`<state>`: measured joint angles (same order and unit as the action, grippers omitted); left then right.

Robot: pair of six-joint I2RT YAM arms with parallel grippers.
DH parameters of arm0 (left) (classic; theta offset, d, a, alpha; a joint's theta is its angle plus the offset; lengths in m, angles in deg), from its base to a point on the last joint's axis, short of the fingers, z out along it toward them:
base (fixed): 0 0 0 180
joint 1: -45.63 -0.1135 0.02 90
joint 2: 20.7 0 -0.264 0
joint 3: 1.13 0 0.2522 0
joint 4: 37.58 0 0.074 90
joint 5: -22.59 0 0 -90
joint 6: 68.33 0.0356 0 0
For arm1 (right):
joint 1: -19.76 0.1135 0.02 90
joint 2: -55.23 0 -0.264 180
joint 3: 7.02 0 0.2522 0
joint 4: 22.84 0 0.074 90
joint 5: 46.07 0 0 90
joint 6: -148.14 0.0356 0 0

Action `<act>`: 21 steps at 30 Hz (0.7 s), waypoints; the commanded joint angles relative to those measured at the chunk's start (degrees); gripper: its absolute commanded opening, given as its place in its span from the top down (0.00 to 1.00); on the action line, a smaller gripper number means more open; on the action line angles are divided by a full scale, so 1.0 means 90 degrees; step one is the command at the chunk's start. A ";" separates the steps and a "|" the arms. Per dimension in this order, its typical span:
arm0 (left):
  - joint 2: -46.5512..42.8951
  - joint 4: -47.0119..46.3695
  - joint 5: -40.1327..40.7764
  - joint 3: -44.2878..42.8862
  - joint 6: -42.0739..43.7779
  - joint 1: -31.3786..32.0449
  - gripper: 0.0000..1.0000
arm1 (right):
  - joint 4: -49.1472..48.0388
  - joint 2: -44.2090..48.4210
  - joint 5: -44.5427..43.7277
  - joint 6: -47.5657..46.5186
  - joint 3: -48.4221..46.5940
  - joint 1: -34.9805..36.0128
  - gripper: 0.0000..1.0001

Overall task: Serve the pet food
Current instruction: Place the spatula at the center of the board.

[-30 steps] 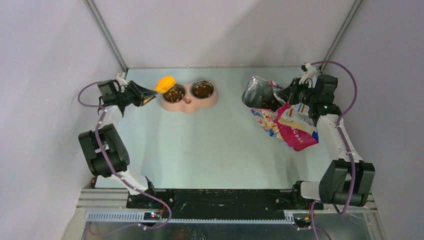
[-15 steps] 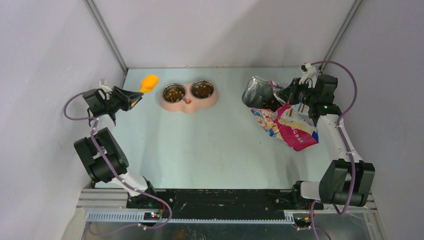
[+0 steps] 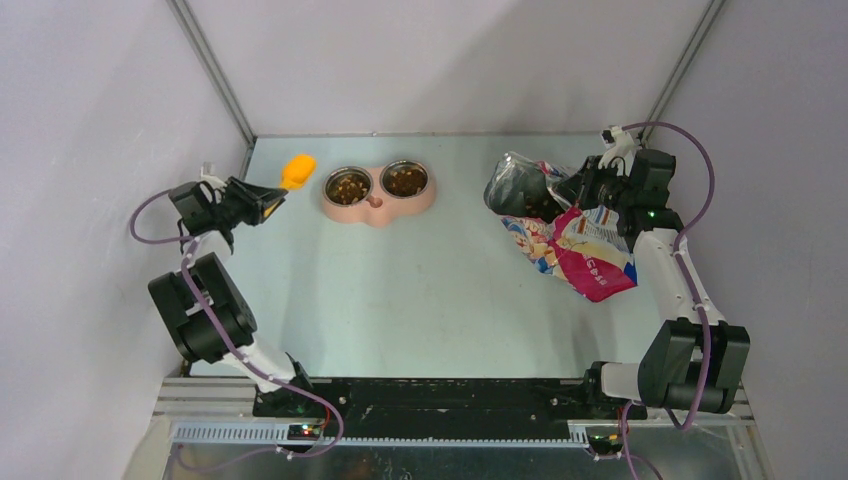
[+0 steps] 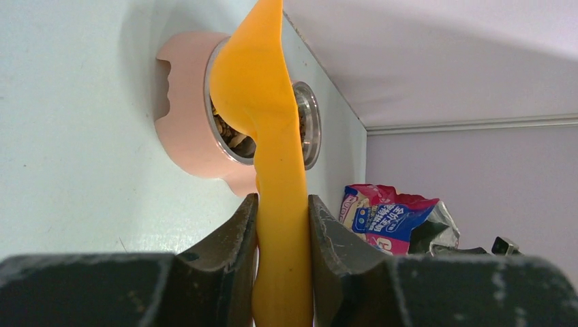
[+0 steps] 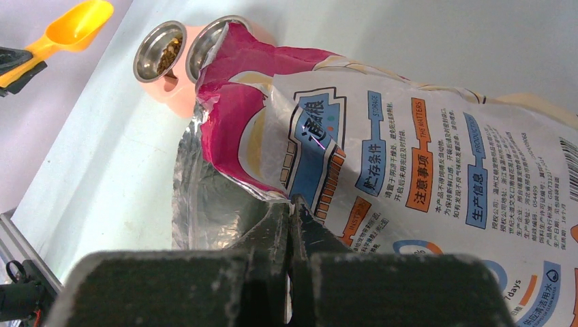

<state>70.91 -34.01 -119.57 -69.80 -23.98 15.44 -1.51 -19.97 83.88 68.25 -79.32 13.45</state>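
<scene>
Brown pet food lies in both steel bowls of the pink feeder at the back middle. My left gripper is shut on the handle of the yellow scoop, which hangs left of the feeder. In the left wrist view the scoop stands between my left gripper's jaws, in front of the feeder. The printed bag lies at the right with its mouth open toward the feeder. My right gripper is shut on the torn edge of the bag.
Grey walls close the table on the left, back and right. The left arm's elbow stands near the left wall. The arm bases and a black rail run along the near edge.
My left gripper has carried the scoop left, away from above the left bowl, and the arm has drawn back toward the left wall. The right arm and bag have not moved.
</scene>
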 commanded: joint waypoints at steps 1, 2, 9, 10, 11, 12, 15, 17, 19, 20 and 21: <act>0.0095 -0.0187 0.0085 0.0002 0.0061 -0.0032 1.00 | 0.0035 0.0134 -0.0132 -0.0034 -0.0067 -0.0118 1.00; 0.0114 -0.0169 0.0135 0.0014 0.0071 -0.0033 1.00 | 0.0032 0.0143 -0.0127 -0.0037 -0.0067 -0.0119 1.00; 0.0361 -0.0101 0.0336 0.0009 0.0183 -0.0025 1.00 | 0.0035 0.0147 -0.0108 -0.0012 -0.0066 -0.0168 1.00; 0.0389 -0.0040 0.0375 0.0013 0.0251 -0.0024 0.99 | 0.0036 0.0145 -0.0105 -0.0011 -0.0067 -0.0168 1.00; 0.0463 -0.0005 0.0451 0.0004 0.0284 -0.0031 0.99 | 0.0030 0.0141 -0.0103 -0.0010 -0.0067 -0.0168 1.00; 0.0503 0.0052 0.0482 0.0001 0.0330 -0.0028 0.98 | 0.0034 0.0137 -0.0098 -0.0010 -0.0067 -0.0173 1.00; 0.0709 0.0094 0.0519 -0.0025 0.0391 -0.0032 0.97 | 0.0033 0.0142 -0.0092 -0.0006 -0.0067 -0.0177 1.00; 0.0822 0.0169 0.0550 -0.0064 0.0470 -0.0029 0.95 | 0.0028 0.0138 -0.0092 -0.0009 -0.0067 -0.0178 1.00; 0.0932 0.0276 0.0588 -0.0093 0.0543 -0.0027 0.93 | 0.0033 0.0135 -0.0092 -0.0010 -0.0070 -0.0178 1.00; 0.0967 0.0304 0.0599 -0.0106 0.0575 -0.0025 0.93 | 0.0035 0.0133 -0.0092 -0.0010 -0.0069 -0.0178 1.00; 0.1033 0.0350 0.0622 -0.0123 0.0587 -0.0032 0.91 | 0.0037 0.0133 -0.0088 -0.0005 -0.0068 -0.0183 1.00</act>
<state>78.82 -31.78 -115.00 -69.80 -21.29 15.44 -1.51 -19.94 84.71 68.27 -79.32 12.86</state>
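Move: From the left hand, which still holds the spatula, the center of the board lies about 31 cm to the right and 3 cm back, some 16 cm below. The nearer, left food bowl is roughly 14 cm to the right and 9 cm ahead; the right bowl is about 26 cm right and 10 cm ahead, both some 13 cm lower. From the right hand, the board's center is about 26 cm left, 4 cm back and 21 cm below. Straight down for the most part, slowly at first and then faster, the left hand sinks about 6.5 cm towards the board, out to the left of the left bowl. The wrist tips the spatula's scoop end downward by some 10 degrees while the fingers keep their grip on the handle. ##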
